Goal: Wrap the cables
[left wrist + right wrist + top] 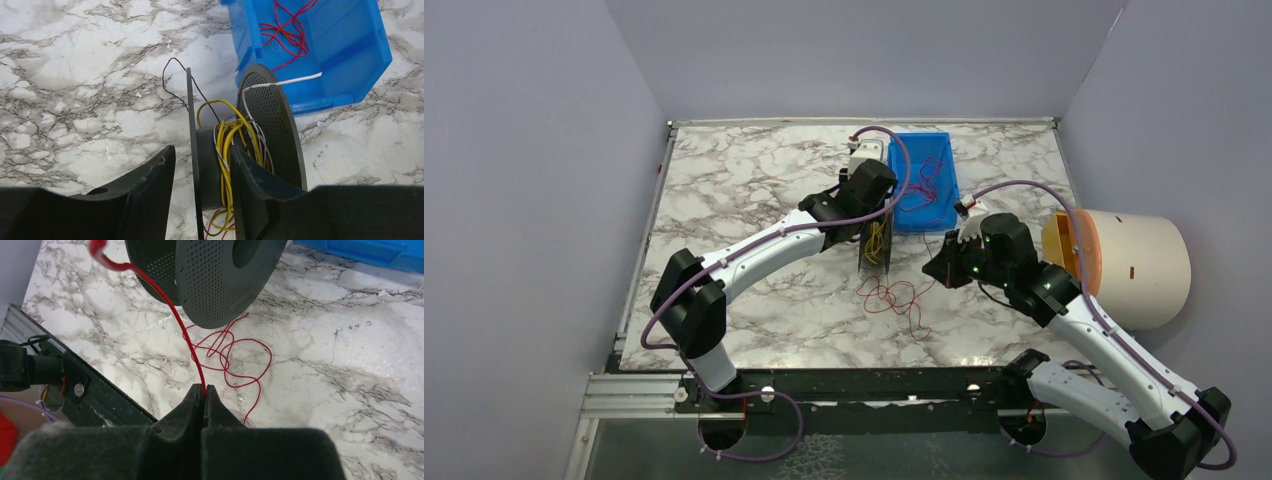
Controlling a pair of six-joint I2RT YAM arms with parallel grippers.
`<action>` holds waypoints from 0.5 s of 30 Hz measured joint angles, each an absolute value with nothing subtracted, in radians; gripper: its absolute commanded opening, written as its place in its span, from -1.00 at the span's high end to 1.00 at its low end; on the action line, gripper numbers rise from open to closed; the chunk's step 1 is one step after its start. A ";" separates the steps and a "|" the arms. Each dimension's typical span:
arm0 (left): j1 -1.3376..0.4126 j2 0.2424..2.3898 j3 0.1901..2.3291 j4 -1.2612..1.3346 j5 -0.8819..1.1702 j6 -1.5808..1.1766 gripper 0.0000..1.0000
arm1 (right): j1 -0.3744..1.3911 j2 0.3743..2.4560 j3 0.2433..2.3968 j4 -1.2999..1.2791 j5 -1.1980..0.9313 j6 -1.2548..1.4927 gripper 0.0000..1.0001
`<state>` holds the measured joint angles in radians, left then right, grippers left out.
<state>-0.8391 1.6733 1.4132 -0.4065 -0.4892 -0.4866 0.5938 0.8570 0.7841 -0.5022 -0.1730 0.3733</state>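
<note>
A dark grey spool (876,243) stands on edge on the marble table (744,180). Yellow cables (227,145) and a few white ones are wound on its hub between a thin flange (190,115) and a perforated flange (274,120). My left gripper (200,157) is open and straddles the thin flange: one finger sits outside it with a gap, the other between the flanges against the yellow cables. My right gripper (204,388) is shut on a red cable (175,310) that rises toward the spool (220,275). The red cable's slack (889,295) lies in loose loops on the table.
A blue bin (939,160) with more red cables (285,30) stands just behind the spool. A cream cylinder (1139,265) lies on its side at the right edge. A black frame rail (95,395) runs along the near table edge.
</note>
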 measured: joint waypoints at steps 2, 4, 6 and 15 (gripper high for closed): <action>-0.839 1.673 1.414 -0.405 -0.489 -0.481 -0.03 | 0.594 0.857 0.784 -0.502 -0.173 0.373 0.98; -0.839 1.672 1.413 -0.405 -0.488 -0.472 -0.10 | 0.594 0.857 0.784 -0.502 -0.173 0.374 0.98; -0.839 1.670 1.414 -0.403 -0.487 -0.462 -0.18 | 0.594 0.859 0.784 -0.502 -0.173 0.373 0.98; -0.839 1.605 1.414 -0.400 -0.451 -0.390 -0.32 | 0.594 0.880 0.787 -0.503 -0.178 0.361 0.98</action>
<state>-0.8391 1.6051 1.4136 -0.4004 -0.4507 -0.3904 0.5938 0.8799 0.7872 -0.5026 -0.1783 0.3607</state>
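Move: The left hand's partly open fingers straddle the top of the left flange of the spool, which stands on its rim; the spool's middle is about 8 cm below the hand and 3 cm to its right, neither ahead nor back. The blue box lies about 14 cm ahead and 13 cm right of this hand, the red cable loops some 9 cm back and 6 cm right. From the right hand the spool is roughly 13 cm ahead, 10 cm left and 8 cm lower. The left hand goes on opening, from under half to about two thirds, with a finger on either side of the spool's left flange, hardly shifting at first. It then lifts up and away from the spool by about 3 cm, gathering speed, and turns some 5 degrees clockwise, while the right hand stays put and keeps its shut grip on the red cable. ##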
